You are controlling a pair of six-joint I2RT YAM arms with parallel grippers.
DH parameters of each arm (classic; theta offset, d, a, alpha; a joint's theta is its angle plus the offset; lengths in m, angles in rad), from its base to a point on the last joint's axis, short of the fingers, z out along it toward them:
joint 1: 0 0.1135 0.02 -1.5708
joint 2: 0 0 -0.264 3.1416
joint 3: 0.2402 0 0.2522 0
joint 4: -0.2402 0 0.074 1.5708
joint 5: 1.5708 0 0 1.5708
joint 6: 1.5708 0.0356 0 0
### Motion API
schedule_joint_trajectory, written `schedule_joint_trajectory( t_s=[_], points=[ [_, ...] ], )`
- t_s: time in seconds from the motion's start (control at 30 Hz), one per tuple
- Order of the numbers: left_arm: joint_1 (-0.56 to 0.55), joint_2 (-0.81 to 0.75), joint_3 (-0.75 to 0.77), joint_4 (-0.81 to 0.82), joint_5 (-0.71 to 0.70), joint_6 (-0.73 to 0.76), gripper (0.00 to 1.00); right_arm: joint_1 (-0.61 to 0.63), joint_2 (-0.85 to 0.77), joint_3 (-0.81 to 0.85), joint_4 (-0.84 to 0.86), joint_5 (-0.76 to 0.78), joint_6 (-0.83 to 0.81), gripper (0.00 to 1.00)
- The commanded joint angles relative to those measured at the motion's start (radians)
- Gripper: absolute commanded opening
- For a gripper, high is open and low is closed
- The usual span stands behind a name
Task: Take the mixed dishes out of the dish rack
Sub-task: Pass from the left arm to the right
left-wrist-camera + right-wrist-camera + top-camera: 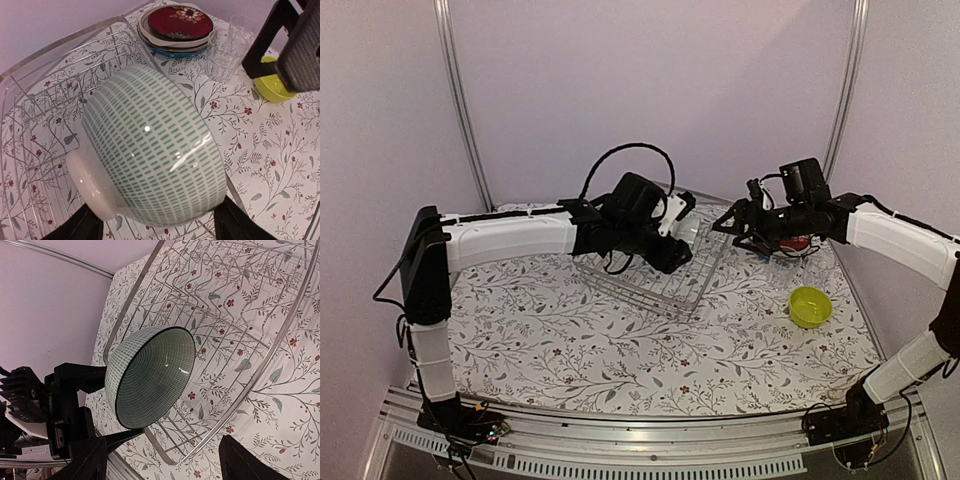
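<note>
My left gripper (155, 226) is shut on a pale bowl (150, 150) with a green dash pattern, one finger on each side of it. The bowl is tipped on its side, its mouth turned toward my right gripper (165, 465). It hangs over the silver wire dish rack (40, 100), above the rack's right end (705, 262). My right gripper (730, 225) is open just short of the bowl's dark rim (150, 375), nothing between its fingers. A dark red plate (179, 21) tops a stack on the table beside a clear glass (227, 47).
A yellow-green bowl (810, 306) sits on the flowered tablecloth at the right, in front of the plate stack (798, 243). In the wrist views the rack (240, 315) shows bare wires and prongs. Purple walls and metal posts close off the back.
</note>
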Motion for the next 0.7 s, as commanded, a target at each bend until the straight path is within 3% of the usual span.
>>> schedule_joint_trajectory(
  t_s=[0.0,0.17,0.5,0.67],
  points=[
    [-0.006,-0.073,-0.019,0.106,0.011,-0.011,0.56,0.028,0.045,0.034,0.108,-0.049,0.068,0.73],
    [-0.010,-0.087,-0.037,0.125,0.022,-0.017,0.56,0.042,0.081,0.045,0.183,-0.096,0.121,0.60],
    [-0.015,-0.096,-0.047,0.146,0.039,-0.023,0.56,0.063,0.122,0.060,0.287,-0.147,0.190,0.50],
    [-0.018,-0.109,-0.068,0.177,0.052,-0.030,0.56,0.068,0.142,0.053,0.336,-0.165,0.221,0.39]
  ],
)
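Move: Your left gripper still holds the green-checked bowl up over the rack, with the right gripper about 11 cm to its right and roughly level with it. From the right gripper, the bowl is some 8 cm to the left, 1 cm farther out and slightly higher. The rack's middle lies 15 cm left, 3 cm out and 12 cm below. The plate stack is 16 cm right and 10 cm out; the lime bowl, 20 cm right and 9 cm back, both about 14 cm lower. Bring the right gripper about 6 cm left and a couple of centimetres up to the checked bowl's rim, rolling its left side up some 15 degrees and narrowing the fingers from wide open to under half, one either side of the rim. Keep the left gripper's hold, raise the bowl 1 to 2 cm, then hold it there almost still. ##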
